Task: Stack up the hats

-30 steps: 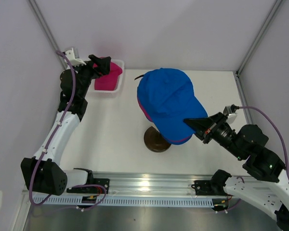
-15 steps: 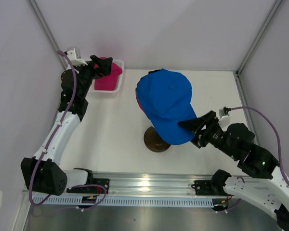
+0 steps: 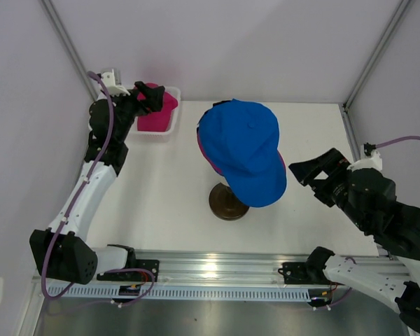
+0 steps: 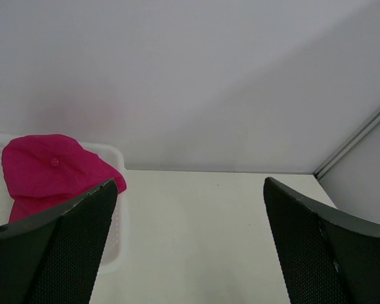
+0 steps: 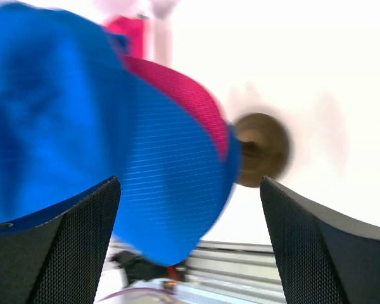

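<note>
A royal blue hat (image 3: pixel 243 143) sits on top of a magenta pink hat (image 3: pixel 204 155), whose edge peeks out beneath it. Both rest on a stand with a dark round base (image 3: pixel 227 202). My right gripper (image 3: pixel 312 169) is open to the right of the blue brim and holds nothing. Its wrist view shows the blue hat (image 5: pixel 82 120) blurred, the pink hat (image 5: pixel 187 95) under it, and the base (image 5: pixel 263 149) between the open gripper (image 5: pixel 190 247). Another pink hat (image 3: pixel 159 112) lies in the white basket (image 3: pixel 173 120). My left gripper (image 3: pixel 150 96) hovers open above it.
The left wrist view shows the pink hat (image 4: pixel 47 170) in the basket (image 4: pixel 116 218) at the left, with white table and wall ahead of the open gripper (image 4: pixel 190 253). An aluminium rail (image 3: pixel 217 269) runs along the near edge. Walls close in at the back and sides.
My right gripper opened, let go of the blue hat's brim and pulled back to the right. The blue hat settled onto the pink one. The left arm stayed put.
</note>
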Robot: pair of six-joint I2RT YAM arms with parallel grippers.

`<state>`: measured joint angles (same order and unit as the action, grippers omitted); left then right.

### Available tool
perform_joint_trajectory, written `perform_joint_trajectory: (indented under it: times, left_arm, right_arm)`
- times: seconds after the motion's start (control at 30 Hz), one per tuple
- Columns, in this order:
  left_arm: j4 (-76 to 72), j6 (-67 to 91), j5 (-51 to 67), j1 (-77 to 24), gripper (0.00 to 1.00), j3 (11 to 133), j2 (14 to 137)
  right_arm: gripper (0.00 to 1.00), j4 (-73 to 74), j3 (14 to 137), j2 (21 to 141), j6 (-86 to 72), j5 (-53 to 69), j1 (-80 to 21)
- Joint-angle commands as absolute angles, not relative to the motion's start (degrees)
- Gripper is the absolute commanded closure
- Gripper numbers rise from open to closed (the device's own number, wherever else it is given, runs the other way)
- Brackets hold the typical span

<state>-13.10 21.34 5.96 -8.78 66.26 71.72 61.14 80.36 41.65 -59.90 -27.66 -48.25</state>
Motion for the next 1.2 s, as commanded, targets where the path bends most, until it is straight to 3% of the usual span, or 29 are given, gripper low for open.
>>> perform_joint_trajectory:
  times: [0.0, 0.23, 0.33, 0.4, 0.47, 0.5, 0.57, 0.77, 1.17]
  left_arm:
    - [-13.4, 19.0, 4.8, -9.1, 0.01, 69.3, 72.1]
    - [-10.1, 17.1, -4.7, -7.1, 0.00, 70.8, 74.8]
    - [-8.4, 19.0, -1.1, -4.6, 0.00, 72.3, 77.9]
    - [-3.8, 18.7, -0.4, -3.9, 0.01, 76.7, 83.4]
    - [7.2, 17.7, 1.8, -3.3, 0.01, 88.4, 92.7]
    - [10.8, 17.1, 3.7, -3.3, 0.01, 92.2, 96.3]
    - [19.9, 14.1, 4.3, -3.1, 0.01, 107.0, 103.5]
    - [24.9, 14.6, 4.0, -0.7, 0.01, 125.7, 122.0]
    - [25.5, 7.1, 11.8, 2.1, 0.01, 130.1, 133.1]
  right_arm:
    - [0.06, 67.1, 78.1, 44.6, -57.8, -31.8, -48.2]
    - [0.05, 56.5, 77.8, 47.1, -42.0, -34.2, -40.7]
    - [0.04, 47.8, 80.4, 52.9, -31.3, -22.8, -25.1]
    - [0.05, 40.7, 82.3, 56.8, -29.4, -4.5, -8.7]
    - [0.06, 35.0, 82.9, 62.9, -30.1, 12.1, -0.9]
    - [0.06, 32.3, 83.1, 64.8, -30.4, 14.5, 3.4]
    - [0.07, 27.4, 84.5, 68.5, -27.5, 14.9, 3.3]
    - [0.05, 22.0, 83.1, 78.1, -26.8, 15.4, 2.8]
    - [0.03, 15.3, 81.3, 85.3, -27.3, 16.0, 3.1]
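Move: Ahead of the left hand by roughly 24 cm, 10 cm to its left and about 33 cm below, the pink hat lies in the white bin; the bin's middle sits some 8 cm farther left of the hat. The right hand has just come off the stack: the top blue hat's middle is about 17 cm to its left, 5 cm ahead and nearly level, with the brown stand foot some 36 cm below and 7 cm ahead, 16 cm left. Reaching out over the bin, the open left hand goes some 21 cm forward first, then sinks about as far towards the pink hat, drifting 10 cm left while its wrist tips 35 degrees or so downward. The right hand, already open, dips, then swings forward and somewhat right, away from the stacked hats, ending about 28 cm farther out and a bit lower. ##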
